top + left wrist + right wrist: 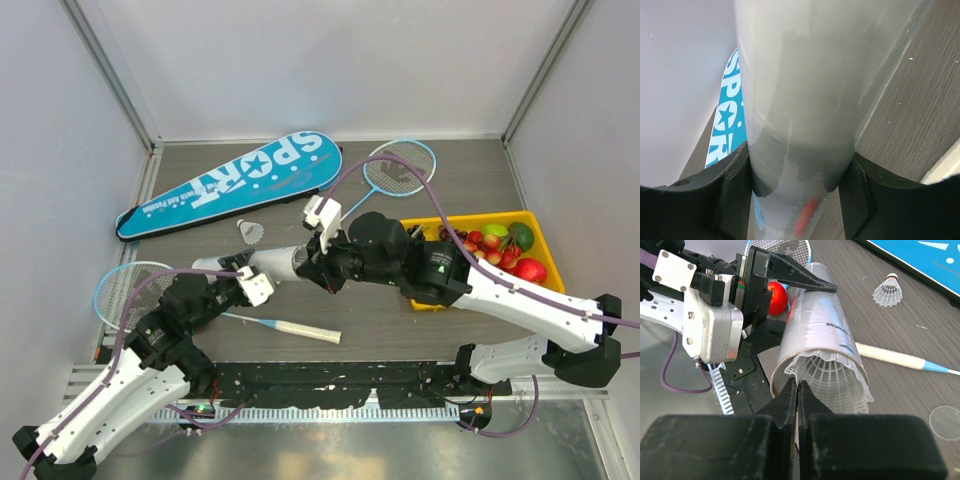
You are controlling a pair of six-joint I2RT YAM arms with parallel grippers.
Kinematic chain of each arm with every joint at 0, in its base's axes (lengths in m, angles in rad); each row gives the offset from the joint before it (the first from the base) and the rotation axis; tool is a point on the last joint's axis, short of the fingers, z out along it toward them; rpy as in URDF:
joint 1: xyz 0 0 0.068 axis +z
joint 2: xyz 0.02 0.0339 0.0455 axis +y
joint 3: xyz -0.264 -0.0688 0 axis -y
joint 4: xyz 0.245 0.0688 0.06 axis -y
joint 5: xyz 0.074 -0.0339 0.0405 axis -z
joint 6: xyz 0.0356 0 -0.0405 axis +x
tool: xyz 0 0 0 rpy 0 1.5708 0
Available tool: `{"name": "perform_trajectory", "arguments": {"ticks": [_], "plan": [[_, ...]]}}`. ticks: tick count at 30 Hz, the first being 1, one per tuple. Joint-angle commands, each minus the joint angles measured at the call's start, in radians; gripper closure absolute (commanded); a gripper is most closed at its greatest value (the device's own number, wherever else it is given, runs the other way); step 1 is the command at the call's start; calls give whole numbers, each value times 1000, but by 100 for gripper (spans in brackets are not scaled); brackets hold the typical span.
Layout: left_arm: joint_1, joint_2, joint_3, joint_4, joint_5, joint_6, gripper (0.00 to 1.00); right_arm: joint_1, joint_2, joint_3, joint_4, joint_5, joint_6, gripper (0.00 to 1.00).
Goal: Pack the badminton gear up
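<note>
My left gripper (797, 190) is shut on the long white tube (800, 100), which lies roughly level above the table (265, 262). In the right wrist view a white shuttlecock (835, 377) sits skirt-out in the tube's (820, 335) open mouth. My right gripper (797, 385) is shut on the edge of its skirt. Another shuttlecock (250, 232) lies on the table near the blue SPORT bag (230, 185). One racket (400, 165) lies at the back, the other (125, 290) at the front left, its handle (895, 359) in front of the tube.
A yellow tray (455, 220) of fruit stands at the right under my right arm. A small red ball (776, 297) lies beside the left gripper's fingers (790, 277). A clear round disc (945, 422) lies on the table. Grey walls close the sides and back.
</note>
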Motion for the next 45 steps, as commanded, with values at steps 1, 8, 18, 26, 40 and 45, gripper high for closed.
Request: {"name": "perform_trajectory", "arguments": {"ticks": [1,8,18,26,40,45], "plan": [[-2,-26,-3,80,44,33,100,6,18,29,83,16,-16,95],[-2,-51,-20,103,56,43,100,8,24,-4,112,9,-16,95],[-2,-59,-24,112,58,39,100,8,30,-85,206,10,19,94],[-2,-59,-27,112,55,41,100,8,50,-94,240,35,52,87],[-2,-65,-13,120,-100,30,100,9,-209,-139,220,64,121,29],[-2,-135,-46,182,-167,30,100,5,-252,-171,238,238,86,27]]}}
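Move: The right hand's closed fingertips are already at the mouth of the shuttlecock tube, with a shuttlecock's skirt still bulging out beside them; the mouth's middle is about 2 cm left, 1 cm ahead and 1 cm down. Near the table, some 28 cm lower, the near racket grip lies 2 cm ahead and 2 cm left, the far racket grip 22 ahead and 5 left, the loose shuttlecock 30 ahead and 21 left. From the left hand, the mouth is about 16 cm right, 4 back, 8 up. Leftward and slightly down, the right hand eases its closed fingertips about 3 cm farther into the tube's mouth against the shuttlecock, then opens them widely and backs out faster to the right and up, some 10 cm in all, the wrist tilting up about 15 degrees. The left hand keeps its grip on the tube, nearly still until it swings a couple of centimetres left at the end. ##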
